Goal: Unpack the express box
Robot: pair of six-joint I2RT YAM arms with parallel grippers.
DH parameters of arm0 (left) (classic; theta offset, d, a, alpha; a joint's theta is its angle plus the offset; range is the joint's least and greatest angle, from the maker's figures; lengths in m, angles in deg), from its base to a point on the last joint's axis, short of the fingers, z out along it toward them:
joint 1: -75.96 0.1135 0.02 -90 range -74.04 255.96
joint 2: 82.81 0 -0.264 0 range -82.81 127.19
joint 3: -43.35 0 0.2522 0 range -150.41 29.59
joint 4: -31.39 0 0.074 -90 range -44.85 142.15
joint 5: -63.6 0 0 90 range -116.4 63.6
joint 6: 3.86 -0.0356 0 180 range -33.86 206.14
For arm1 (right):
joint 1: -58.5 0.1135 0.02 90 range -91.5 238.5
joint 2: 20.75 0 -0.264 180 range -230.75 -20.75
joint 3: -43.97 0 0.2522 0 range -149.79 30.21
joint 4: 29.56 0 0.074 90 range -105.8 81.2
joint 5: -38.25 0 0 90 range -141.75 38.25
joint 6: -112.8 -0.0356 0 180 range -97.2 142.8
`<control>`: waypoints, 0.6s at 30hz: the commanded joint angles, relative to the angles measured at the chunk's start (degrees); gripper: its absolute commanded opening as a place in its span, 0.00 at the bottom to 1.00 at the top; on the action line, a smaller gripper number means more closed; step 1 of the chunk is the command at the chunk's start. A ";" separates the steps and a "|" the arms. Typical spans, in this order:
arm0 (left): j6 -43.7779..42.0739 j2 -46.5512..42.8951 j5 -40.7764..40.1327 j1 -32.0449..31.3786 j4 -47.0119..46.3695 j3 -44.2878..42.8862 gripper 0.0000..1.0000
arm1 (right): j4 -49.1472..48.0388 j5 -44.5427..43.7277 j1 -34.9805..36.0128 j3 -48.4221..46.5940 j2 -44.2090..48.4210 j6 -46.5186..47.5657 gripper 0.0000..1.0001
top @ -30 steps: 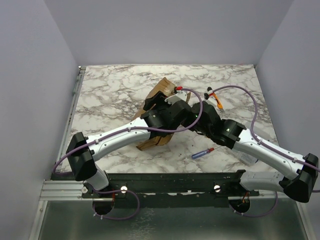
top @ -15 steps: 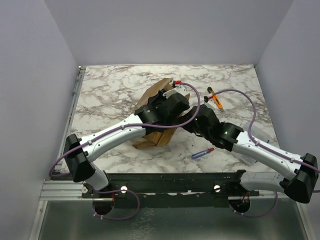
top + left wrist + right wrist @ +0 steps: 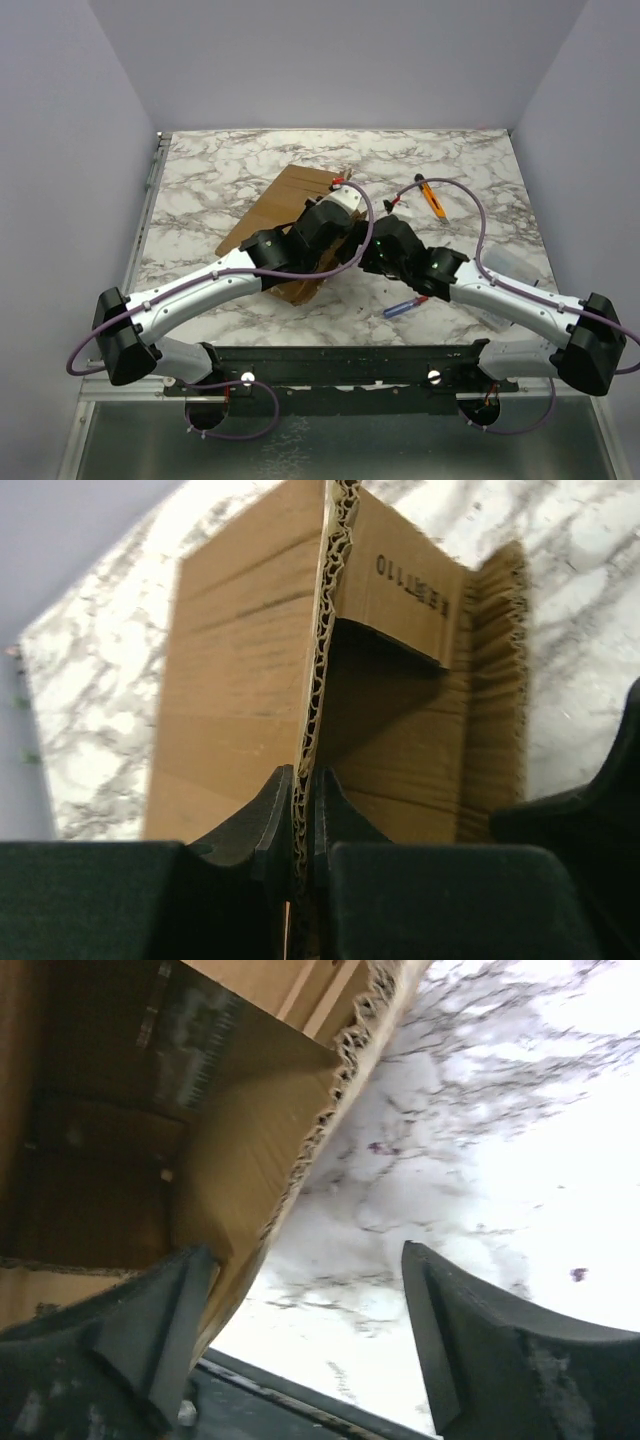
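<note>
The express box (image 3: 272,208) is a brown cardboard carton lying left of centre on the marble table, one broad face up. My left gripper (image 3: 322,232) is at its right end, shut on the corrugated edge of a flap (image 3: 318,670), which stands upright between the fingertips (image 3: 277,802). Past that flap the left wrist view shows the open inside of the box (image 3: 400,730). My right gripper (image 3: 368,252) sits just right of the box. It is open (image 3: 305,1300), with bare table between the fingers, and a box flap (image 3: 250,1160) lies against its left finger (image 3: 170,1310).
An orange utility knife (image 3: 432,198) lies at the back right. A blue-handled screwdriver (image 3: 405,306) lies near the front, below my right arm. A metal rail (image 3: 145,200) runs along the table's left edge. The two arms meet closely at the box.
My left gripper has shut on the flap, and the box has tipped, so a broad face now shows. My right gripper has opened and let go of the box.
</note>
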 commanded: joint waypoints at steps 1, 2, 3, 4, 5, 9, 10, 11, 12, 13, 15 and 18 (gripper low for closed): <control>5.55 -3.87 12.67 2.10 -6.19 6.89 0.00 | 5.42 -3.88 -0.16 -1.66 1.98 12.58 0.89; 5.84 -4.62 14.10 2.43 -7.13 7.83 0.00 | 6.13 -5.14 -0.16 -2.18 2.80 14.71 0.92; 6.03 -5.11 15.00 2.90 -7.72 8.46 0.00 | 6.82 -6.48 -0.15 -2.80 3.67 17.14 0.95; 6.24 -5.50 15.63 3.31 -8.11 8.89 0.00 | 7.26 -7.87 -0.11 -3.35 4.39 19.66 0.99; 6.30 -5.64 15.90 3.70 -8.20 9.06 0.00 | 7.38 -8.86 -0.15 -3.70 5.11 22.00 1.00; 6.39 -6.56 17.63 4.97 -8.11 9.25 0.00 | 3.80 -13.19 -0.15 -4.18 7.36 32.61 1.00; 6.65 -7.18 18.29 5.37 -8.05 9.27 0.00 | 1.07 -13.33 -0.15 -3.80 7.71 35.53 1.00; 6.91 -7.57 18.88 5.77 -8.04 9.27 0.00 | -1.91 -12.89 -0.21 -3.07 7.90 38.63 1.00; 7.25 -7.96 19.59 6.09 -8.05 9.27 0.00 | -5.68 -12.06 -0.16 -2.03 7.91 41.41 1.00; 7.62 -8.36 20.26 6.43 -7.98 9.27 0.00 | -9.67 -10.49 -0.16 -0.42 7.72 43.83 1.00; 7.99 -9.03 21.75 7.05 -7.84 8.99 0.00 | -18.71 -8.24 -0.15 2.60 7.04 47.27 1.00; 7.88 -9.58 22.96 7.32 -7.29 8.40 0.00 | -29.87 -2.77 -0.15 4.79 3.90 54.28 1.00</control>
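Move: The box's upper flap is already pinched between the left fingers, with the box's middle about 10 cm to that hand's left and 10 cm below. The right flap stands by the open right hand's left finger, roughly 2 cm ahead, 3 cm left and 3 cm below. From the right hand, the blue screwdriver lies some 13 cm right and 9 cm back, the orange knife 18 cm right and 13 cm ahead, both about 14 cm lower. The box's upper flap stays pinched as the left hand lowers it about 4.5 cm, then lifts slightly, rolling left side down and tipping its fingers downward. Away from the right flap, the already open right hand spreads fully, swings right nearly 5 cm, then climbs and goes forward, easing slightly back left, its fingers tipping up some 30 degrees. ##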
